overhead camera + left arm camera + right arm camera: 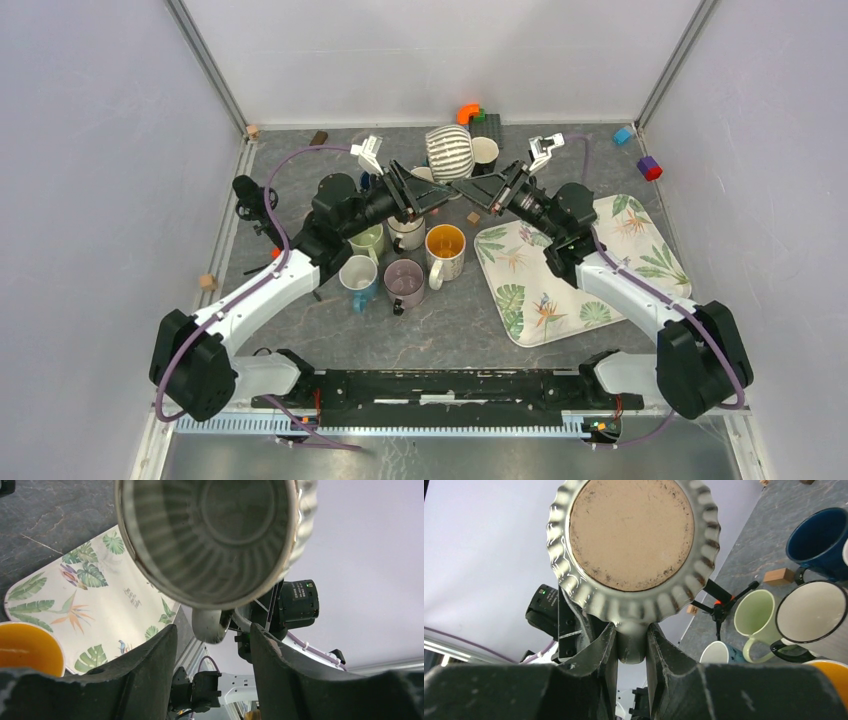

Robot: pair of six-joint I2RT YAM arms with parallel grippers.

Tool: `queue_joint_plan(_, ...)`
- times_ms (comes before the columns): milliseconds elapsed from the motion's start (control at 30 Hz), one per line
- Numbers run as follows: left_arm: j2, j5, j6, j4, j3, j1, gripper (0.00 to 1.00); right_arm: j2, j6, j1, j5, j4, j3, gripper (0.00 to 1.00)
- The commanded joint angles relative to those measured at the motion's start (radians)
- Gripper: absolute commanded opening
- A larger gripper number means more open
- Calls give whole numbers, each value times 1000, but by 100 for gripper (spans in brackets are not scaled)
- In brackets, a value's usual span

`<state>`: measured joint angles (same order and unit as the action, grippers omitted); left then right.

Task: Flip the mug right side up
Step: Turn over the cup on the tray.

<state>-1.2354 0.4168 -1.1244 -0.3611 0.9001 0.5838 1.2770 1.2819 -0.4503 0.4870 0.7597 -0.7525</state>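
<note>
A ribbed grey-and-white mug [448,152] hangs in the air on its side at the back of the table, between both arms. Its open mouth [210,535] faces the left wrist camera. Its brown base [631,535] faces the right wrist camera. My right gripper [631,627] is shut on the mug's handle [631,645], which points down. My left gripper [212,630] stands with jaws apart just under the mug's rim. The handle's end [210,625] sits above the gap between its fingers, touching neither.
Several mugs stand under the arms: yellow [445,245], mauve [404,282], teal [358,277], pale green [368,240] and white [405,232]. A dark cup [484,152] stands behind. A leaf-patterned tray [560,330] lies at the right. Small blocks [650,167] lie along the back edge.
</note>
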Motion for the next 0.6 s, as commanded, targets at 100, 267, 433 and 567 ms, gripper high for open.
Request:
queue_joint_plan(100, -21, 50, -61, -100, 12, -5, 54, 1, 14, -34, -13, 160, -56, 0)
queue_joint_plan(267, -21, 63, -71, -116, 13, -6, 42, 2, 13, -51, -22, 159, -57, 0)
queue_joint_plan(433, -3, 81, -70, -126, 6, -7, 43, 8, 19, -57, -25, 157, -57, 0)
queue_joint_plan(567, 21, 77, -64, -113, -4, -6, 40, 16, 20, -60, -23, 158, -70, 0)
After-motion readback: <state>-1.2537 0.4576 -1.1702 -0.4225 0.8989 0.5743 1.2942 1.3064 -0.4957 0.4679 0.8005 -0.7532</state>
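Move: The striped mug is held sideways in the air by its handle in the right hand's fingers, its mouth facing the left hand. Its middle lies about 8 cm ahead of the left hand, 2 cm to its right and level; from the right hand, some 7 cm ahead and 1 cm left, level. On the table about 28 cm below the left hand, the orange mug stands nearly straight underneath, the enamel mug 9 cm left and 5 cm ahead. Leftward by roughly 1.5 cm and a little back, the right hand eases the striped mug towards the left hand, keeping its pinch on the handle. The left hand stays almost in place, rising under 1 cm, while its half-open fingers close by about a third around the same handle and stop on it, so that both hands hold it. ##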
